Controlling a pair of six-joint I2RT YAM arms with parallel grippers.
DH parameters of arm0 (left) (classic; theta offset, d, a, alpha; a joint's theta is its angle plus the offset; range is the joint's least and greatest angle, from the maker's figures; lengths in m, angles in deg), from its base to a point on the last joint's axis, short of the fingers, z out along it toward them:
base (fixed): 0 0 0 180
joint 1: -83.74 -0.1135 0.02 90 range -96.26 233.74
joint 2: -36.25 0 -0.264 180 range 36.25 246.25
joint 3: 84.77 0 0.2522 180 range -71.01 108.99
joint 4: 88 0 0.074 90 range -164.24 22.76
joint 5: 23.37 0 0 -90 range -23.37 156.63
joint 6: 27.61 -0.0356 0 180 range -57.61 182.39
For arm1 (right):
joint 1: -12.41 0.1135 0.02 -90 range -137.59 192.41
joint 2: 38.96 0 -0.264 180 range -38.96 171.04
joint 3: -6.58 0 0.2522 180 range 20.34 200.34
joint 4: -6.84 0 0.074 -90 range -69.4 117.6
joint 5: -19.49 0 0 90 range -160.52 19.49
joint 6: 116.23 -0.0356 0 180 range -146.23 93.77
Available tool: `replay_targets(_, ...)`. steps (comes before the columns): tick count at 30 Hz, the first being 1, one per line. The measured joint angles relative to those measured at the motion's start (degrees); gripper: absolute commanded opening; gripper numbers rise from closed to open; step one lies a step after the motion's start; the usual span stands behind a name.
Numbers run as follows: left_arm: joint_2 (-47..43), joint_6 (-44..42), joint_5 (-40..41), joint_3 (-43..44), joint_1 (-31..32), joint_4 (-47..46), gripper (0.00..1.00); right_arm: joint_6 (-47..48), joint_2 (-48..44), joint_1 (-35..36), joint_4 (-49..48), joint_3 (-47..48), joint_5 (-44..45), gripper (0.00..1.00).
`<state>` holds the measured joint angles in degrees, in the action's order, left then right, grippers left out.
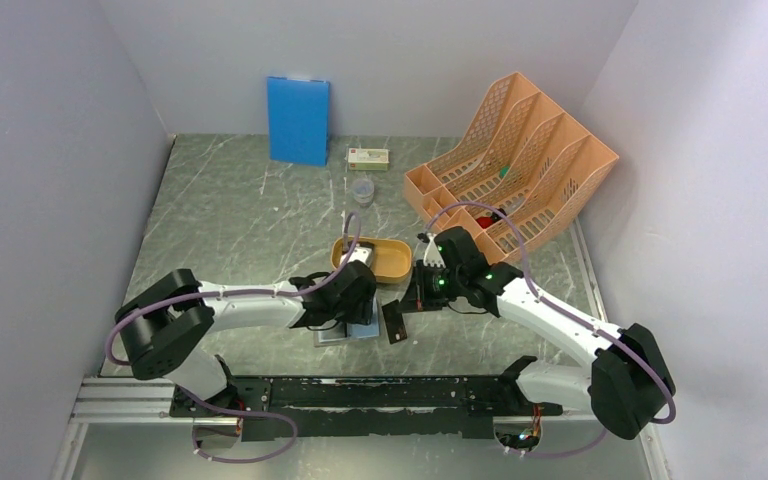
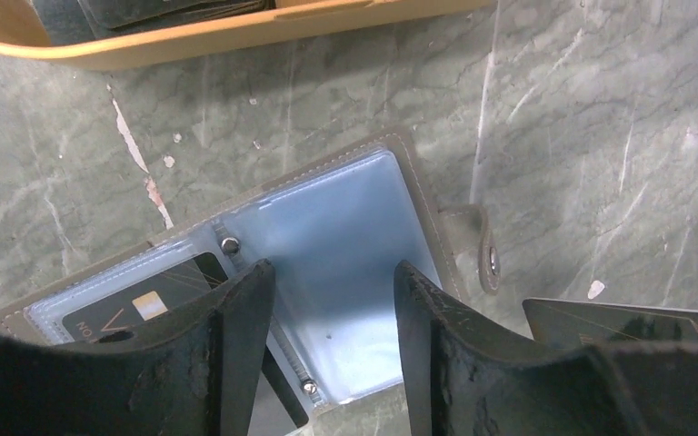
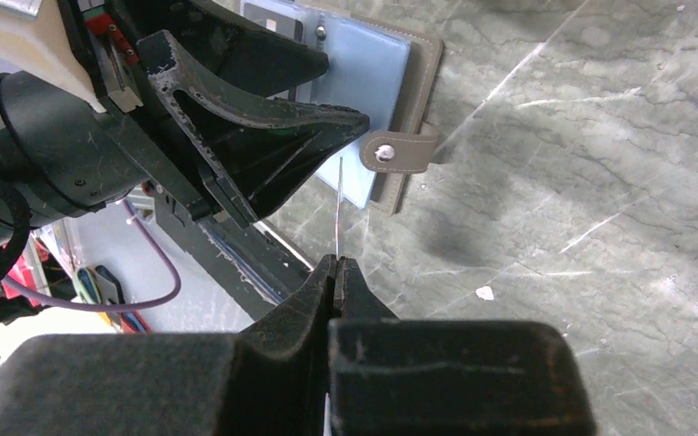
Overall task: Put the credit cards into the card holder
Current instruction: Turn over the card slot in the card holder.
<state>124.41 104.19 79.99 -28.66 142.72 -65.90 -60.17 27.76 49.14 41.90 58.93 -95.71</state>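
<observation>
The grey card holder (image 2: 363, 236) lies open on the table, its pale blue pockets up and its snap tab (image 3: 400, 153) to one side. One dark credit card (image 2: 159, 300) sits in its left pocket. My left gripper (image 2: 332, 313) is open right over the right pocket, with nothing between its fingers (image 2: 241, 336). My right gripper (image 3: 334, 265) is shut on another credit card (image 3: 338, 204), seen edge-on, just beside the holder's tab side. That same card (image 1: 395, 322) shows dark in the top view. More dark cards (image 2: 173, 9) lie in the yellow tray (image 2: 236, 38).
The mustard tray (image 1: 392, 262) stands just behind the holder. An orange file rack (image 1: 510, 160) fills the back right. A blue board (image 1: 298, 120) leans on the back wall, with a small box (image 1: 368, 158) and a clear cup (image 1: 362, 190) near it.
</observation>
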Motion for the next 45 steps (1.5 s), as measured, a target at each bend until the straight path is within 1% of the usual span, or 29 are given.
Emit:
replay_targets(4,0.7,0.0,1.6,0.0,0.3,-0.7,0.50,-0.1,0.0,0.0,0.0,0.0,1.2,0.00)
replay_targets(12,2.1,-0.4,6.1,0.3,0.7,-1.6,0.15,-0.2,0.0,0.3,-0.2,-0.4,1.7,0.00)
replay_targets(15,2.4,-0.2,6.7,0.2,0.8,-2.1,0.06,-0.3,0.7,1.0,-0.4,-0.5,1.6,0.00)
replay_targets(17,2.4,0.0,7.0,0.1,0.8,-2.6,0.05,-0.3,1.7,1.8,-0.5,-0.5,1.6,0.00)
replay_targets(22,2.1,0.4,7.2,-0.8,0.8,-4.0,0.05,-0.9,4.5,3.1,-1.2,-1.2,1.3,0.00)
replay_targets(29,1.6,1.1,7.4,-2.0,0.8,-5.6,0.05,-3.1,7.2,3.1,-3.5,-3.3,0.2,0.00)
replay_targets(39,1.5,1.7,7.5,-2.2,0.8,-5.8,0.05,-5.3,9.3,3.1,-7.5,-3.4,-2.3,0.00)
replay_targets(45,1.4,2.0,7.6,-2.4,0.8,-5.8,0.05,-4.2,8.5,3.1,-4.3,-3.2,-1.0,0.00)
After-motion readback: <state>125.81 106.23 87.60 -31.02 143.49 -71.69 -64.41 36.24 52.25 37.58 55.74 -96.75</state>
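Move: The card slot, the card holder's blue right-hand page, lies right beneath the open left fingers, its middle about 1 cm ahead and 1 cm below. The filled slot is about 7 cm to the left and 1 cm back; the yellow tray is some 13 cm ahead and 1 cm right. From the right hand, which already grips a black card, that blue page lies about 8 cm left, 4 cm back and 8 cm down. Left eases 2 cm forward, pinching the blue card slot; right lowers its card some 5 cm towards it. ##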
